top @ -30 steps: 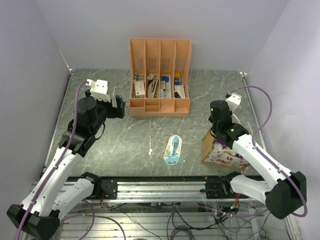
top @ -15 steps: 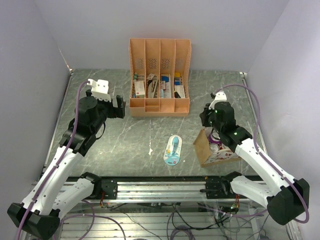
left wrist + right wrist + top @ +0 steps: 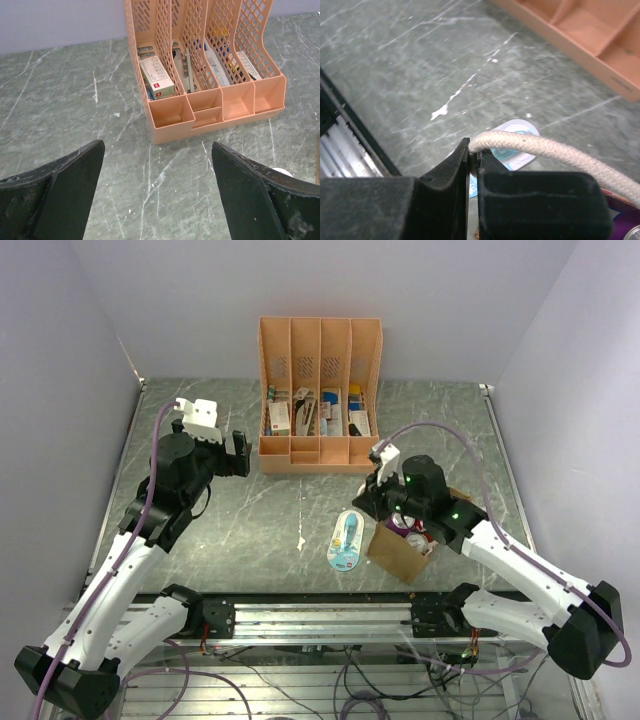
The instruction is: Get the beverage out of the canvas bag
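Note:
The tan-brown canvas bag (image 3: 398,552) sits right of centre near the table's front edge. A purple beverage can (image 3: 414,537) shows inside its open top; a sliver of it shows in the right wrist view (image 3: 626,227). My right gripper (image 3: 378,502) is shut on one cream loop handle (image 3: 560,151) of the bag, pinched between the fingertips. My left gripper (image 3: 240,453) is open and empty, well above the table at the left; its two fingers (image 3: 65,175) stand wide apart in the left wrist view.
An orange-tan slotted desk organizer (image 3: 320,400) with boxes and pens stands at the back centre. A white and blue blister pack (image 3: 346,538) lies flat just left of the bag. The metal rail (image 3: 320,615) runs along the front edge.
My right gripper has moved left holding the handle, dragging the bag left towards the blister pack and turning it. The left arm has not moved.

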{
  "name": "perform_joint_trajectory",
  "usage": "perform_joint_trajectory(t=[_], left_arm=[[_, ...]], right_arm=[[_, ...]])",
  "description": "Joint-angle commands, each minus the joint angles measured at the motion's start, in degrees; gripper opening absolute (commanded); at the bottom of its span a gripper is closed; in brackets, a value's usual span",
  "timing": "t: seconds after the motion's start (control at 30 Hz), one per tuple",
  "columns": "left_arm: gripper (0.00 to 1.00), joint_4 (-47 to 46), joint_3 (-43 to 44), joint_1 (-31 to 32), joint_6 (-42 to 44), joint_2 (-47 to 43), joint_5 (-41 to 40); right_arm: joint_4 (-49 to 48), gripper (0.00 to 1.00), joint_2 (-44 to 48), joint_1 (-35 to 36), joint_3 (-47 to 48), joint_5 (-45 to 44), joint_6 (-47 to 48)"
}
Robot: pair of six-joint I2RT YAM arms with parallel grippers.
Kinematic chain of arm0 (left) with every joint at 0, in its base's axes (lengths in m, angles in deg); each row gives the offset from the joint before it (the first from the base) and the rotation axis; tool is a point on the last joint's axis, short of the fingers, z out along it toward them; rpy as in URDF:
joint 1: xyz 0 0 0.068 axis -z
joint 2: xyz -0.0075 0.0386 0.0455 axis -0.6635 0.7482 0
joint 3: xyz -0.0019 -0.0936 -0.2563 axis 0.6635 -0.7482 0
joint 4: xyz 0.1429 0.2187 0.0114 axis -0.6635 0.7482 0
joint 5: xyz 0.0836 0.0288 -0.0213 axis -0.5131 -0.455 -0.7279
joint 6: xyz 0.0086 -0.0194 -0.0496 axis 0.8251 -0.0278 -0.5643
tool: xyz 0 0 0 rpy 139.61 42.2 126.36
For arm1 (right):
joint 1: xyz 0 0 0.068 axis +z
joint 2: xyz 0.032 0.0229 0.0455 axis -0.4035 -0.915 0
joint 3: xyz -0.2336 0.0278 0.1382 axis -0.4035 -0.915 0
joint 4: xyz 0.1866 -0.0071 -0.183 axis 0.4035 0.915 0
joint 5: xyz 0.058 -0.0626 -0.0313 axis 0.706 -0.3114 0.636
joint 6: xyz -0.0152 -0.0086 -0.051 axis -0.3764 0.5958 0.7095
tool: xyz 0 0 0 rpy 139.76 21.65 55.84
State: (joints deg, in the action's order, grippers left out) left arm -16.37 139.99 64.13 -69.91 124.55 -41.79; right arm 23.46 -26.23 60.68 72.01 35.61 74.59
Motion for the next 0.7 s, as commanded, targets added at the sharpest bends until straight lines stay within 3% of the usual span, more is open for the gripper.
perform_joint_trajectory(t=[0.0,0.1,0.4,0.53,0.67], left_arm=[[0.98,-1.5,0.2,-0.6,0.4,-0.2,1.8],[0.98,-1.5,0.2,-0.6,0.4,-0.1,1.9],[0.98,-1.6,0.3,-0.6,0.1,-0.3,3.0],[0.98,-1.6,0.4,-0.6,0.0,-0.5,3.7],[0.98,-1.6,0.5,-0.6,-0.1,-0.5,4.1]], right_arm=[[-2.7,0.0,-0.4,5.0,0.7,3.2,1.6],[-0.8,0.01,0.0,5.9,1.3,-0.2,0.7],[10.7,0.52,7.5,5.9,5.7,-11.0,-1.9],[15.5,0.63,11.9,5.9,7.8,-15.0,-2.7],[17.5,0.69,16.8,6.0,8.2,-26.2,-4.8]])
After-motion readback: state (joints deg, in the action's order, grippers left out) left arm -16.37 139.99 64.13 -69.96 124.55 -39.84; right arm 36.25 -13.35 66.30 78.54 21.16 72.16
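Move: The right hand, fingers shut on the rope handle, has the canvas bag's middle about 14 cm to its right, level fore and aft and some 12 cm below. The purple can in the bag is around 10 cm right, 2 cm back and 11 cm down; the blister pack lies about 3 cm left, 1 cm ahead and 18 cm below. From the left hand the bag is roughly 46 cm right, 7 cm back and 24 cm below. Still pinching the rope handle, the right hand pulls it some 2 cm farther back and to the left, then opens its fingers about two thirds and lets go. It comes free upward by about 7 cm while drifting some 5 cm back to the right over the bag side, turning roughly 15 degrees clockwise. ##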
